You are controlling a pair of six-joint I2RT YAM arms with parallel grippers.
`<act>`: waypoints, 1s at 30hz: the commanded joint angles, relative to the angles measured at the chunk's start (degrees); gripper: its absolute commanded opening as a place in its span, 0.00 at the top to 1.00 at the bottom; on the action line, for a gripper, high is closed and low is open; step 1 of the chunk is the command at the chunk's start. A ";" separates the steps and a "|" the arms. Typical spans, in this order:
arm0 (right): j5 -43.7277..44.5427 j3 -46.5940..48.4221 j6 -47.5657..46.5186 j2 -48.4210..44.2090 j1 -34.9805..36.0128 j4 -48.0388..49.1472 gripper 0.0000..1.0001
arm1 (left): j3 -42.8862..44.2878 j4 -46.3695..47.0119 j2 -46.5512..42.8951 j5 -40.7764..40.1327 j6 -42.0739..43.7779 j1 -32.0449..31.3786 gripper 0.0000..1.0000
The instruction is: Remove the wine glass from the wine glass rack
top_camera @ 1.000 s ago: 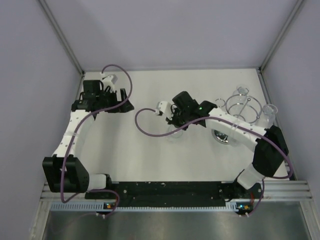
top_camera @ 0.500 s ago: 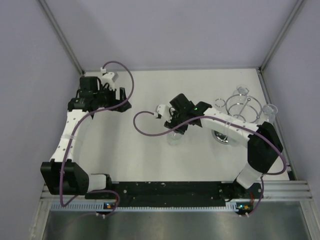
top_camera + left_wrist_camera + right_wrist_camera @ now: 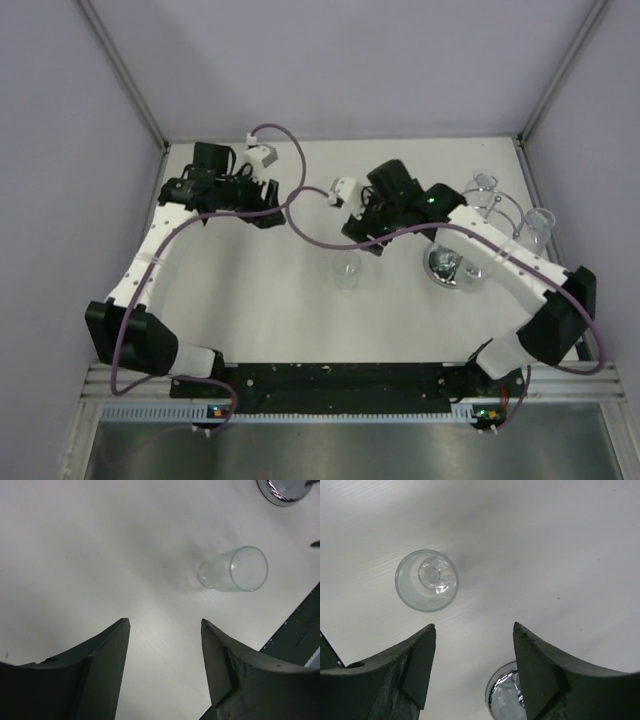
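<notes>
A clear wine glass stands free on the white table, mouth up. It shows in the left wrist view and from above in the right wrist view. The chrome wine glass rack stands at the right, partly behind my right arm; its round base shows in both wrist views. Two more glasses hang on the rack. My right gripper is open and empty, just behind the standing glass. My left gripper is open and empty, left of it.
Purple cables loop from both wrists over the middle of the table. Grey walls close in the back and both sides. A black rail runs along the near edge by the arm bases.
My right gripper has drawn back and to the right, leaving the glass standing alone. My left arm has swung right toward the middle of the table.
</notes>
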 commanded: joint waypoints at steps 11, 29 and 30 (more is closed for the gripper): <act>-0.57 -1.64 14.88 -22.46 -29.25 -2.66 0.38 | 10.16 -4.46 16.00 0.86 4.26 -21.30 0.46; -2.86 -5.07 16.20 -25.36 -33.66 -0.99 0.39 | 14.56 -4.10 27.61 -7.75 8.92 -28.16 0.58; -2.95 -5.07 16.20 -25.28 -33.75 -0.90 0.39 | 14.64 -4.01 27.96 -7.40 9.00 -28.16 0.60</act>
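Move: The wine glass standing on the bare table is about 19 cm to the right of my left hand, 7 cm back and 18 cm below. For my right hand, the wine glass rack's middle lies some 22 cm to the right, 3 cm ahead and 5 cm lower. The glass hanging on the rack's near side is about 26 cm right, 6 cm back and at hand height. The standing wine glass is only 5 cm left, 3 cm back and 13 cm below that hand. I swing my left hand about 15 cm to the right and sink it some 11 cm, easing slightly back, to bring its fingertips close by the standing glass's rim; it turns clockwise and its fingers partly close, with no sure contact. My right hand clears out, rising with open fingers and sweeping some 19 cm right towards the wine glass rack, turning about 40 degrees clockwise, then hovers. ##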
